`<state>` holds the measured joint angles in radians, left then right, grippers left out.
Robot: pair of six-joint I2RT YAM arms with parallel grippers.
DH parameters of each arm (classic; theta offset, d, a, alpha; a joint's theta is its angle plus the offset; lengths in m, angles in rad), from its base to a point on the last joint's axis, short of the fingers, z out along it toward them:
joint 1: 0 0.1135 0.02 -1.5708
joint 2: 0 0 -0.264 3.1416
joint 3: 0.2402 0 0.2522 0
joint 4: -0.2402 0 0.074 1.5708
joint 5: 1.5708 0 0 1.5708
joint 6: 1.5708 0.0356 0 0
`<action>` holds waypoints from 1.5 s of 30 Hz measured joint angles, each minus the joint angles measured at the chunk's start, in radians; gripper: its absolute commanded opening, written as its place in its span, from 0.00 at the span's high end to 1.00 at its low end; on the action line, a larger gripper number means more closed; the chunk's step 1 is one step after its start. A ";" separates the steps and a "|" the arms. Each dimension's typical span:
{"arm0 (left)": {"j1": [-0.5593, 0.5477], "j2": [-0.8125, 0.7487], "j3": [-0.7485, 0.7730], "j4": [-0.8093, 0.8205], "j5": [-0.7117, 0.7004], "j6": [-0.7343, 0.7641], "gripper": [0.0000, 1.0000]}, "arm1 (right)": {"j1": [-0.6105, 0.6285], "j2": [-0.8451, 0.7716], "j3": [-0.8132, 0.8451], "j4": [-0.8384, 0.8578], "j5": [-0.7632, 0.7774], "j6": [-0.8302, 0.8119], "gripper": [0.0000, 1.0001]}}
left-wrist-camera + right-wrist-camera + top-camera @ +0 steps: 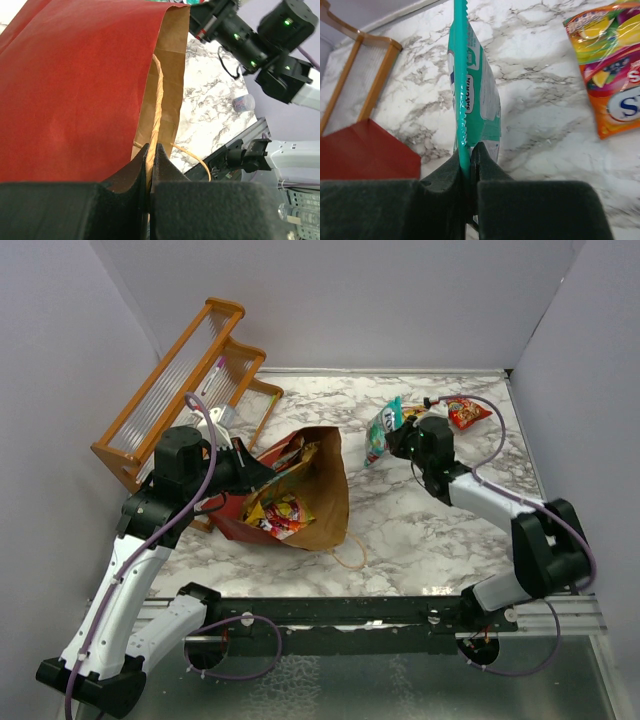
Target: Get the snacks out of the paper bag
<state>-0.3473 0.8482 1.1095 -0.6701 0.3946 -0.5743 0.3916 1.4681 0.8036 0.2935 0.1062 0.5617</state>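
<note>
The paper bag [325, 495] lies on its side on the marble table, red outside [75, 85], brown inside, mouth toward the right. Several snacks [280, 512], yellow and red packets, show in its mouth. My left gripper [262, 468] [150, 150] is shut on the bag's twine handle [157, 100] at the rim. My right gripper [397, 437] [470, 152] is shut on the edge of a teal packet [382, 430] [475, 90], to the right of the bag. An orange-red packet [466, 412] [612, 75] lies flat on the table at the back right.
A wooden rack [190, 390] leans at the back left, close behind the left arm. Grey walls close off the table's left, back and right sides. A black rail [400, 610] runs along the near edge. The bag's other twine handle [352, 555] lies loose on the marble.
</note>
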 measured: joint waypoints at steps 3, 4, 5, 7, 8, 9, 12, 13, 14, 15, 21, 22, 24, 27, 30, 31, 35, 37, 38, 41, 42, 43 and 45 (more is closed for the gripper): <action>0.000 0.005 0.000 -0.005 -0.004 0.000 1.00 | -0.016 0.144 0.060 0.079 -0.008 0.114 0.99; 0.000 0.008 0.000 -0.005 -0.004 0.000 1.00 | -0.019 0.177 0.074 0.103 -0.006 0.142 0.99; 0.000 0.010 0.000 -0.005 -0.004 0.000 1.00 | -0.021 0.219 0.089 0.137 0.002 0.179 0.99; 0.000 0.014 0.000 -0.005 -0.004 0.000 1.00 | -0.021 0.282 0.105 0.203 0.032 0.235 0.99; 0.000 0.015 0.000 -0.005 -0.005 0.000 1.00 | -0.022 0.303 0.107 0.229 0.046 0.249 0.99; 0.000 0.016 0.000 -0.005 -0.005 0.000 1.00 | -0.022 0.333 0.106 0.272 0.074 0.275 0.99; 0.000 0.018 0.000 -0.005 -0.010 0.000 1.00 | -0.022 0.390 0.106 0.349 0.148 0.323 0.99; 0.000 0.018 0.000 -0.005 -0.010 0.000 1.00 | -0.022 0.406 0.105 0.367 0.177 0.339 0.98; 0.000 0.019 0.000 -0.005 -0.010 0.000 1.00 | -0.021 0.418 0.103 0.384 0.203 0.352 0.95; 0.000 0.020 0.000 -0.004 -0.010 0.000 1.00 | -0.021 0.427 0.098 0.400 0.225 0.361 0.89; 0.000 0.023 0.000 -0.004 -0.010 0.000 1.00 | -0.021 0.429 0.013 0.500 0.247 0.376 0.45; 0.000 0.023 0.000 -0.003 -0.010 0.000 1.00 | -0.021 0.417 -0.021 0.516 0.233 0.378 0.39; 0.000 0.021 0.000 0.000 -0.010 0.000 1.00 | -0.021 0.358 -0.137 0.538 0.196 0.387 0.31; 0.000 0.013 -0.002 0.013 -0.009 -0.002 1.00 | -0.021 0.229 -0.293 0.534 0.140 0.394 0.24; 0.000 0.004 -0.002 0.023 -0.007 -0.004 1.00 | -0.021 0.069 -0.391 0.502 0.078 0.374 0.17; 0.000 0.002 -0.002 0.026 -0.006 -0.004 1.00 | -0.021 0.005 -0.415 0.479 0.058 0.360 0.16; 0.000 -0.013 -0.007 0.035 -0.002 -0.007 1.00 | -0.021 -0.291 -0.490 0.365 -0.034 0.238 0.13; 0.000 -0.023 -0.013 0.042 -0.002 -0.011 1.00 | -0.021 -0.425 -0.509 0.289 -0.079 0.151 0.12; 0.000 -0.029 -0.018 0.046 -0.002 -0.013 1.00 | -0.021 -0.502 -0.513 0.231 -0.108 0.102 0.12; 0.000 -0.047 -0.034 0.056 -0.002 -0.019 1.00 | -0.021 -0.657 -0.513 0.114 -0.209 -0.024 0.12; 0.000 -0.050 -0.037 0.057 -0.002 -0.021 1.00 | -0.021 -0.695 -0.513 0.089 -0.246 -0.059 0.12; 0.000 -0.053 -0.040 0.058 -0.002 -0.022 1.00 | -0.021 -0.740 -0.513 0.070 -0.290 -0.090 0.12; 0.000 -0.053 -0.045 0.060 -0.001 -0.024 1.00 | -0.021 -0.812 -0.513 0.052 -0.388 -0.158 0.14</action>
<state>-0.3473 0.7948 1.0645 -0.6098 0.3939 -0.5980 0.3710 0.6559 0.2909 0.3458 -0.2821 0.4038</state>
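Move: My right hand already holds the teal snack, and the bare patch of table meant for it lies about 10 cm straight ahead and 12 cm down. The orange snack sits some 12 cm ahead and 9 cm right, the red snack 16 cm ahead and 17 cm right, both on the table; the paper bag is 19 cm left and 11 cm back. From my left hand that bare patch is roughly 29 cm ahead, 20 cm right and 30 cm down. With my right hand I carry the teal snack forward about 8 cm and down 6, turning some 20 degrees clockwise, to the bare patch beside the orange snack. There I spread the fingers wide, letting go as I draw back low, then rise, retreating some 24 cm towards my base and swinging counter-clockwise. My left hand keeps its pinch on the bag handle, nearly still. ##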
